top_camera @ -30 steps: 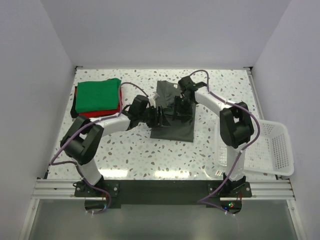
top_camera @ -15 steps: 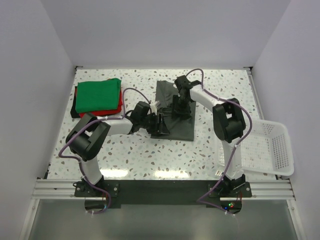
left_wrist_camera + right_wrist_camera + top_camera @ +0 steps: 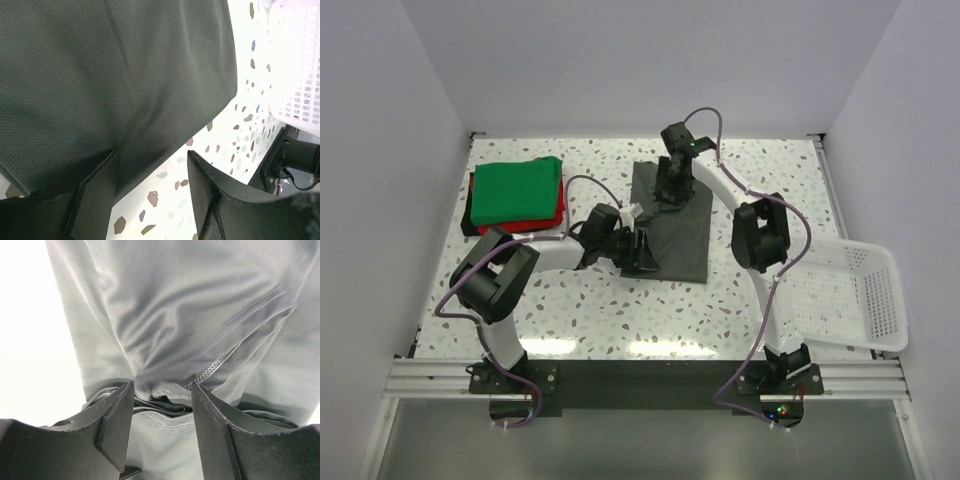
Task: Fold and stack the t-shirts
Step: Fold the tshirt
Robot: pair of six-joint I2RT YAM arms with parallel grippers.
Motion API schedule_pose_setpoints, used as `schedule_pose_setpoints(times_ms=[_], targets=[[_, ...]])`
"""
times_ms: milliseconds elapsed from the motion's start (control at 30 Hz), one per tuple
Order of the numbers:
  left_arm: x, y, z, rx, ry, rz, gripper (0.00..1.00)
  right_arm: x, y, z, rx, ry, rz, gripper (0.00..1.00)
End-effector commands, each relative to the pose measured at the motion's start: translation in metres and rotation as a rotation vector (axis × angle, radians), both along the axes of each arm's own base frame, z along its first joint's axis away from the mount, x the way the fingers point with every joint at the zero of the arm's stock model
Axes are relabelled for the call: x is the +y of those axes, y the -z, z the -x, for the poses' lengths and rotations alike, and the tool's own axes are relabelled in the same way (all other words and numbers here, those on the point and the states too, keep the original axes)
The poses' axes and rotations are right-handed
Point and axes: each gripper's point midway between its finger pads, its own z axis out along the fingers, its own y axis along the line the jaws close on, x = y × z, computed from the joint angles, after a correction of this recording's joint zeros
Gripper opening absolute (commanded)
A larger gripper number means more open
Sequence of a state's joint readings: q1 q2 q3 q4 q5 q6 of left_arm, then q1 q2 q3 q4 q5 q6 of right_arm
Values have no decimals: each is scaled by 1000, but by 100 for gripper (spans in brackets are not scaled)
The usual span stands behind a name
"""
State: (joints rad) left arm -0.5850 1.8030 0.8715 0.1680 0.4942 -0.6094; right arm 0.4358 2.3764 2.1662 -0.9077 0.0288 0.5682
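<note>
The charcoal-grey t-shirt (image 3: 682, 232) lies folded into a rectangle in the middle of the table. My left gripper (image 3: 642, 250) is low at its near-left edge and open. In the left wrist view one finger (image 3: 95, 197) rests on the cloth (image 3: 125, 75) and the other is over bare table. My right gripper (image 3: 668, 190) hangs over the shirt's far end, open. In the right wrist view, creased cloth (image 3: 165, 305) and a hem lie under and between its fingers (image 3: 117, 425). A folded green t-shirt (image 3: 518, 188) lies on a red one (image 3: 525, 226) at the far left.
A white mesh basket (image 3: 860, 300) sits at the table's right edge, and its corner (image 3: 300, 65) also shows in the left wrist view. White walls close in the table on three sides. The right arm's base (image 3: 295, 155) stands near the front edge.
The right gripper has moved from the shirt's middle toward its far end. The left gripper has shifted slightly toward the front at the near-left edge. The shirt lies flatter now.
</note>
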Motion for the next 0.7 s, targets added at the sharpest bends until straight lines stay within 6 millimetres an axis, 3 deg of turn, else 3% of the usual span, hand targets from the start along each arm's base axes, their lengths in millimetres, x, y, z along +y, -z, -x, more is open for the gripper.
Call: schedule_pose_setpoints(times_ms=[0, 67, 133, 167, 233, 267, 333, 467, 667], targets=[[14, 4, 10, -7, 15, -76, 62, -6, -46, -13, -79, 25, -36, 53], [13, -4, 7, -22, 13, -75, 63, -8, -49, -6, -72, 17, -48, 53], [10, -21, 1, -51, 6, -60, 63, -12, -66, -1, -94, 12, -66, 54], [9, -27, -2, -62, 3, -54, 63, -12, -61, 10, -64, -5, -75, 54], [5, -44, -7, -86, -4, -35, 63, -14, -78, 20, -83, -15, -91, 54], [4, -51, -10, -98, -10, -27, 63, -18, -69, 32, -52, -22, -80, 54], [7, -61, -11, -100, -32, -40, 64, -23, -85, 44, -71, -31, -87, 54], [18, -73, -18, -110, -104, -80, 64, -40, -70, 88, 12, -39, -61, 54], [47, -58, -19, -38, -215, -158, 61, -56, -32, 155, 153, -48, -78, 53]])
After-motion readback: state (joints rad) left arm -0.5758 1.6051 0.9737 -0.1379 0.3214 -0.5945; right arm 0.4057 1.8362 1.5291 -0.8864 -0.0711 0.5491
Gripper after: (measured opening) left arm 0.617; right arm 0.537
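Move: The left fingertips are down on the near-left part of the grey t-shirt, its near-left corner about 5 cm to their left and 4 cm back, a centimetre lower. The right hand is over the far part, by the loose flap; the shirt's near-right corner is some 19 cm back, 7 cm to its right and 4 cm below. The basket is about 22 cm back and 35 cm right of the right hand. The green shirt stack lies roughly 16 cm ahead and 29 cm left of the left hand. The left fingertips keep touching the near-left cloth at first, easing about a centimetre left, then come free and rise some 6 cm, drifting left. The right hand lifts off the bunched flap and sweeps back over the shirt about 13 cm, veering right towards its near-right corner, rising and then starting to sink. Both grippers stay half open and empty. ##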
